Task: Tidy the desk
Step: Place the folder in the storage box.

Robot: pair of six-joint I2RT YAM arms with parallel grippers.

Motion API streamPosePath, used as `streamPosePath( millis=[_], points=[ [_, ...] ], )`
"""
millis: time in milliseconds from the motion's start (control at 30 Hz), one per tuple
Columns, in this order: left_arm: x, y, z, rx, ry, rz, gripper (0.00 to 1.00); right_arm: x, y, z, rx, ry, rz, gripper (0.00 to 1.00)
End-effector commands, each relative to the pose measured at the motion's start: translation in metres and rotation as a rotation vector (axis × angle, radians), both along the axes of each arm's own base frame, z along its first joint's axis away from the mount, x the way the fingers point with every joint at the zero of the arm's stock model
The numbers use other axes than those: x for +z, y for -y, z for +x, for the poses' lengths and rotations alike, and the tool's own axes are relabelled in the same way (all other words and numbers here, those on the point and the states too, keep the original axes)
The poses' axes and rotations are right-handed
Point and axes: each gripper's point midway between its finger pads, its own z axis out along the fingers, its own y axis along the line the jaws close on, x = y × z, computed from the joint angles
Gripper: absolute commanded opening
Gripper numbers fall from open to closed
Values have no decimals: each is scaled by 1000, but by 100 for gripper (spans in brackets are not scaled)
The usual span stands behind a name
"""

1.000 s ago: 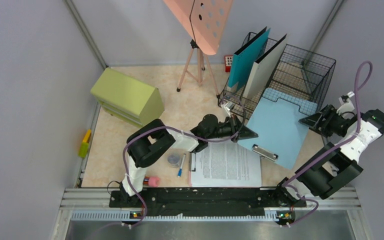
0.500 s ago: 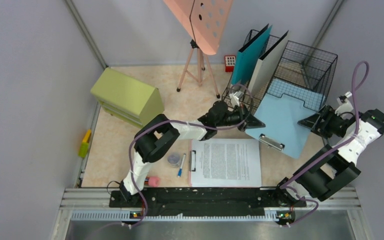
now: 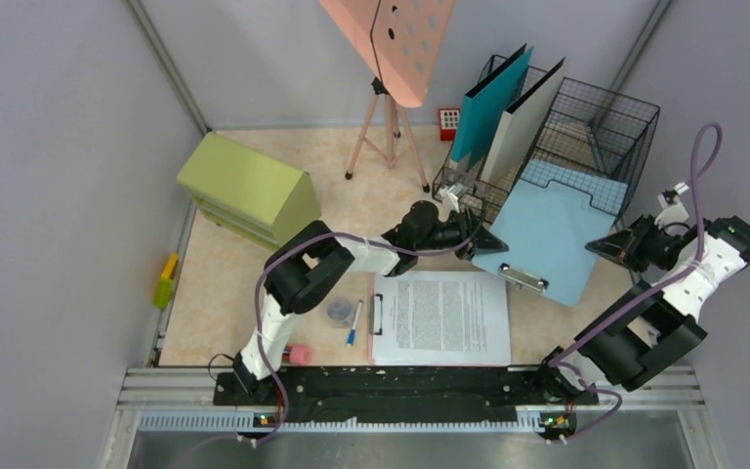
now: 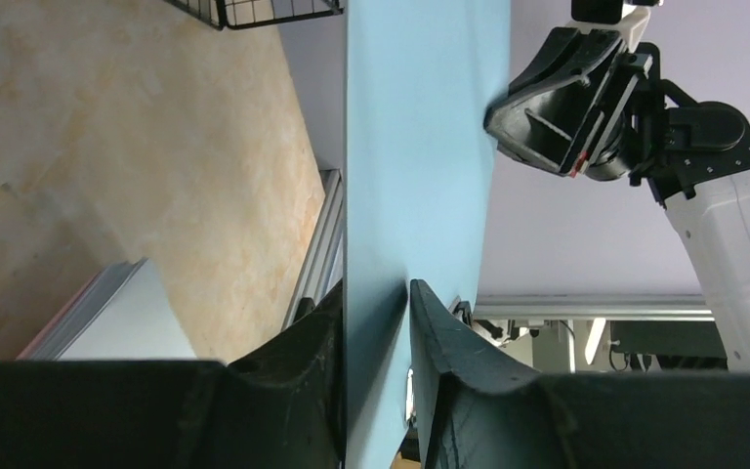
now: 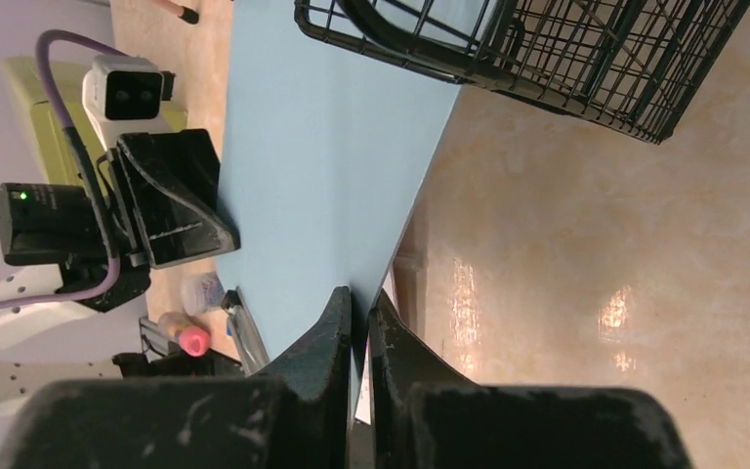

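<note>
A light blue clipboard leans tilted with its top end behind the wires of the black basket, above the beige marbled desk. My right gripper is shut on its right edge, the fingers pinching the thin board in the right wrist view. My left gripper is at the board's left edge. There the jaws stand slightly apart with the board still between them, lying against one finger.
A clipboard with printed paper lies near the front edge, beside a pen and a small jar. A green drawer cabinet stands left. A pink stand on a tripod is at the back. Teal and white folders stand in the basket.
The blue clipboard shifted a little toward the back, still leaning on the basket. My right gripper closed on its right edge. The left jaws parted a little.
</note>
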Motion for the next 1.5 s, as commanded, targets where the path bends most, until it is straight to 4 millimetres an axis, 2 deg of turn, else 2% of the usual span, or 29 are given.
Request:
streamPosePath(
  millis=[0, 233, 300, 367, 467, 500, 567, 633, 800, 967, 1100, 1300, 1467],
  points=[
    [54, -14, -7, 1, 121, -135, 32, 14, 9, 12, 15, 74, -70, 0],
    [63, -24, -19, -21, 98, -172, 33, -4, 21, 14, -45, -6, -67, 0],
    [64, -27, -23, -22, 85, -182, 30, -12, 27, 14, -73, -44, -67, 0],
    [69, -30, -26, -28, 77, -199, 24, -17, 28, 14, -74, -60, -62, 0],
    [74, -32, -30, -41, 65, -209, 2, -23, 27, 16, -70, -82, -50, 0],
    [76, -32, -31, -43, 61, -214, 0, -26, 26, 17, -67, -90, -51, 0],
    [82, -34, -32, -41, 64, -223, 0, -28, 23, 19, -56, -91, -51, 0],
    [90, -34, -33, -41, 76, -231, 0, -28, 22, 20, -54, -93, -53, 5],
    [94, -28, -33, -54, 70, -212, 0, -35, 23, 21, -71, -128, -56, 28],
    [96, -21, -31, -65, 91, -183, 0, -48, 29, 23, -97, -164, -59, 42],
    [93, -13, -24, -52, 93, -180, 0, -48, 30, 25, -97, -161, -58, 44],
    [100, -8, -20, -40, 132, -203, 0, -44, 29, 26, -95, -148, -44, 41],
    [95, -7, -23, -55, 193, -162, 0, -49, 41, 36, -168, -174, -37, 41]
  ],
)
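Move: The left fingers stand partly open astride the blue folder's near-left edge, with its middle about 11 cm to their right, 4 cm ahead and slightly lower. The storage box's right bay is about 20 cm ahead and 18 cm right, the white folder 23 cm ahead and 4 cm right, and the paper clipboard 16 cm back, 11 cm left and 13 cm below. From the right hand, shut on the opposite edge, that bay is 20 cm straight ahead and the blue folder's middle 4 cm ahead, 7 cm left. The two hands swap the grip on the blue folder: the left, open at first, eases about 2 cm back and left along its edge, then pinches it and rises some 2 cm. The right keeps its pinch while sinking about 4 cm and creeping 2 cm forward and right, tipping down about 10 degrees; once the left has closed, it opens partway, letting go its pinch with its fingers still at the edge. ##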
